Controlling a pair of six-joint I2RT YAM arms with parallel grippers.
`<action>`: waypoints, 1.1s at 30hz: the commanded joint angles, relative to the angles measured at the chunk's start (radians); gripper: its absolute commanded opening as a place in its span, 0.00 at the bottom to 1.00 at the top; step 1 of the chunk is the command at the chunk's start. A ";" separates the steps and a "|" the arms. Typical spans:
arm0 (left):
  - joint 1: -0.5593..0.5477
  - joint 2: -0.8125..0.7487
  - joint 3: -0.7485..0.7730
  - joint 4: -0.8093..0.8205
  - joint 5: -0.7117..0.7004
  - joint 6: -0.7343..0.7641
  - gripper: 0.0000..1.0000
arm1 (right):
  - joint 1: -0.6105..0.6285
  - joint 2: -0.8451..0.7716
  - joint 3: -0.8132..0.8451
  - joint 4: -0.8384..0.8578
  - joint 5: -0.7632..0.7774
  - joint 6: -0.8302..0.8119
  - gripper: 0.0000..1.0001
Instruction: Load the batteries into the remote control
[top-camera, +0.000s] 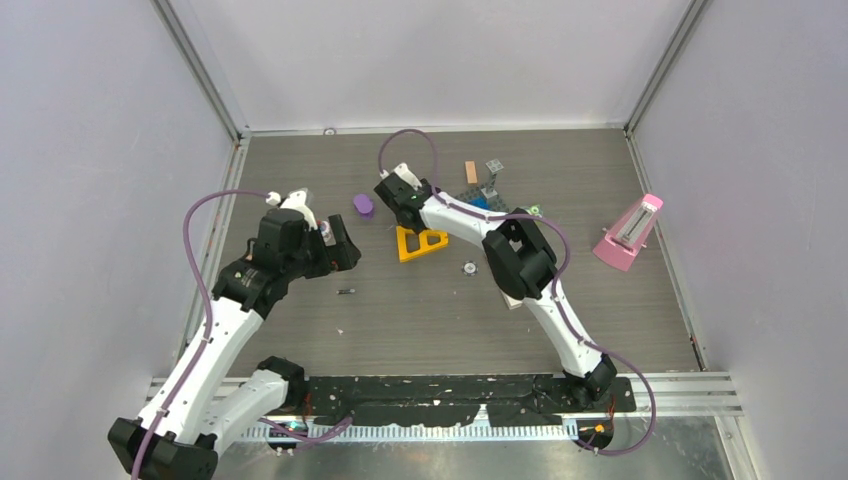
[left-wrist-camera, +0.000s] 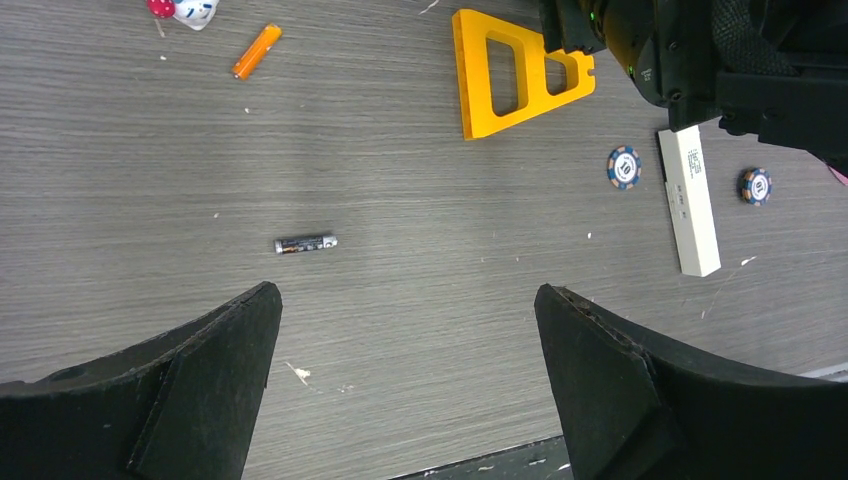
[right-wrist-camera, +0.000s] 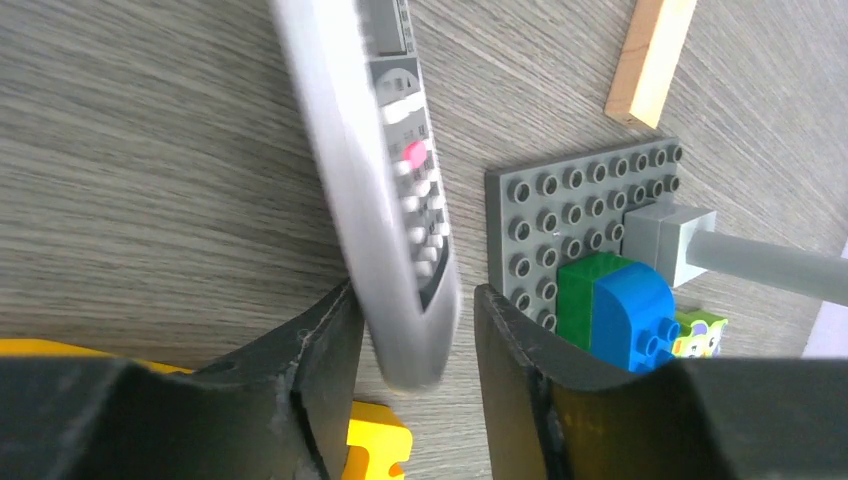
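A single battery (left-wrist-camera: 306, 244), slim and dark, lies flat on the grey table; the top view shows it as a small speck (top-camera: 346, 291). My left gripper (left-wrist-camera: 405, 290) hovers wide open above it, holding nothing, and appears in the top view at the left (top-camera: 340, 250). The remote control (right-wrist-camera: 395, 170), pale grey with white buttons and one pink button, stands on its edge between the fingers of my right gripper (right-wrist-camera: 410, 295). Its lower end is blurred. It rests against the left finger (right-wrist-camera: 320, 340), and a gap shows at the right finger. My right gripper (top-camera: 395, 190) sits far across the table.
An orange triangle frame (top-camera: 420, 243) lies beside the right gripper. A grey studded plate (right-wrist-camera: 540, 220) with green and blue bricks and a wooden block (right-wrist-camera: 650, 60) lie right of the remote. A white bar (left-wrist-camera: 690, 200), two poker chips (left-wrist-camera: 623, 167), an orange stick (left-wrist-camera: 256, 51) and a pink metronome (top-camera: 630, 232) are around.
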 joint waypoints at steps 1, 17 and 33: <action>0.004 -0.004 0.002 0.015 -0.004 -0.025 1.00 | -0.010 -0.022 0.050 -0.022 -0.062 0.040 0.53; 0.004 -0.054 -0.048 0.031 0.065 -0.051 1.00 | -0.062 -0.327 -0.188 -0.021 -0.378 0.196 0.71; 0.004 -0.132 -0.059 0.040 0.092 -0.007 1.00 | -0.160 -0.922 -0.897 0.002 -0.403 0.296 0.70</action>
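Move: My right hand is low over the table and still has the remote control by its keypad end. The remote's middle is about 4 cm ahead and 3 cm left, level with my fingers. The yellow frame lies some 8 cm back and 4 cm left, the grey brick plate 10 cm right and 2 cm ahead, and the white box about 17 cm back and 16 cm right. From my left hand the remote is roughly 24 cm ahead, 18 cm right and 17 cm below. I open my right fingers further and let go of the remote, the hand almost still as it starts rolling its left side up, about 25 degrees in all. Then I pull back some 13 cm while rising about 6 cm, and swing 11 cm right, away from the remote towards the white box. My open left hand eases back about 2 cm. ##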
